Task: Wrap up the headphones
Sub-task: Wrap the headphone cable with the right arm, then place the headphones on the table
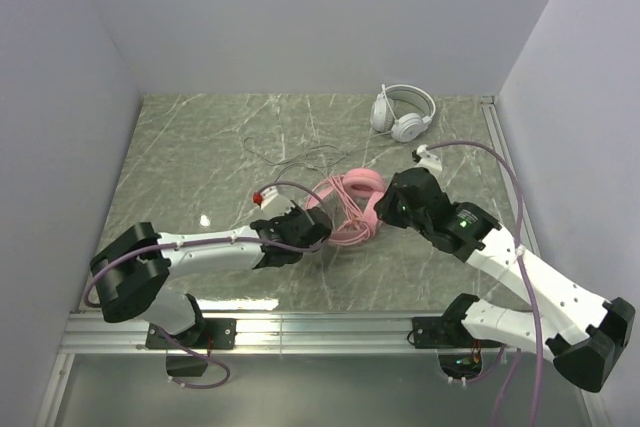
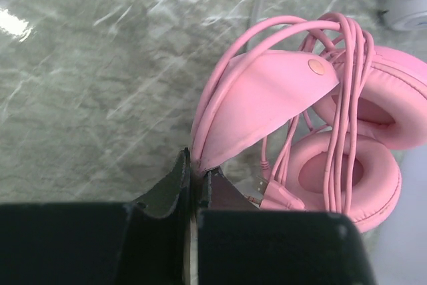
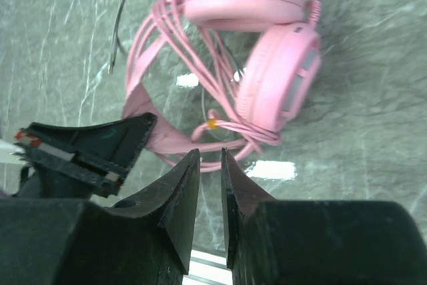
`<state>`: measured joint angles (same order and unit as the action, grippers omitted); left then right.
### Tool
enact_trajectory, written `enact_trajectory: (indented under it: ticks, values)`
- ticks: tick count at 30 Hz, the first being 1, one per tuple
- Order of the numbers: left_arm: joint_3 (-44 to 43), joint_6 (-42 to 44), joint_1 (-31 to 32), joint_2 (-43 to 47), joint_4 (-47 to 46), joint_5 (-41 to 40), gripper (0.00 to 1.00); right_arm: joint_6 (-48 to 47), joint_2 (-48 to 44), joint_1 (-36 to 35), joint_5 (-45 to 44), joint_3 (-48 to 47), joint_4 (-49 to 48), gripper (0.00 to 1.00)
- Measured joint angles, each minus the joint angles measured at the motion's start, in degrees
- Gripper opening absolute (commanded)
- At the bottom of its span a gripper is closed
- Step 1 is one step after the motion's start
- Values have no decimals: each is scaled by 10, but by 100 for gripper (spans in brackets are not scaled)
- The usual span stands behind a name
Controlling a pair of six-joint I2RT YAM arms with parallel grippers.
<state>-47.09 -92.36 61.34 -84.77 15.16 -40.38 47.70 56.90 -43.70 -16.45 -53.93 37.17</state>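
The pink headphones lie mid-table with their long pink cable looped several times over the band and ear cups; the cable's plug rests by the lower cup. My left gripper is shut on the edge of the pink headband. My right gripper hovers just right of the headset, jaws a narrow gap apart with nothing between them, the cable loops just beyond its tips. The white headphones sit at the back right, their thin dark cable trailing left.
The left gripper's body lies close beside the right fingers. Grey walls enclose the table on three sides. A metal rail runs along the near edge by the arm bases.
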Motion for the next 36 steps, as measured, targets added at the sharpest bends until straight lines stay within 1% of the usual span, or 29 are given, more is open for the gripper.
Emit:
enact_trajectory:
  ticks: [8,14,19,25,26,30,36]
  values:
    - [0,36,-40,43,-29,8,0,-19,-24,39,-7,0,21,27]
    - [-16,75,-112,53,-24,31,0,-34,-29,64,-6,1,22,27]
    - [-52,112,-207,55,-16,60,0,-49,-32,74,0,5,14,27]
    - [-114,149,-349,48,-4,108,0,-67,-19,82,14,5,7,27]
    - [-127,152,-385,38,-4,116,0,-69,-14,82,18,5,4,27]
    - [-160,158,-487,4,-14,148,0,-78,-4,83,27,0,-6,27]
    - [-207,181,-617,-64,-11,186,0,-89,5,83,46,-7,-29,27]
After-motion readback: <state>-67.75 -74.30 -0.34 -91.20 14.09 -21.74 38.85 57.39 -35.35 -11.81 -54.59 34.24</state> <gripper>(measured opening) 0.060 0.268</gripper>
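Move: The left hand holds the pink headphones by the headband, their middle about 8 cm to its right and 2 cm ahead. The open far-left table they are taken to lies some 25 cm ahead, 35 cm left and 9 cm below. From this same hand the loose grey cable is about 20 cm ahead and 3 cm left, on the table. For the empty right hand, the pink headphones lie about 5 cm ahead, 6 cm left and 12 cm below. Still pinching the headband, the left hand lifts about 10 cm, then sweeps quickly left some 30 cm and forward about 20 cm, over the table towards its far-left part, sinking slightly at the end and turning about 40 degrees counter-clockwise. The empty right hand draws about 4 cm to the right, comes partly back and eases a little forward, its opening unchanged. ##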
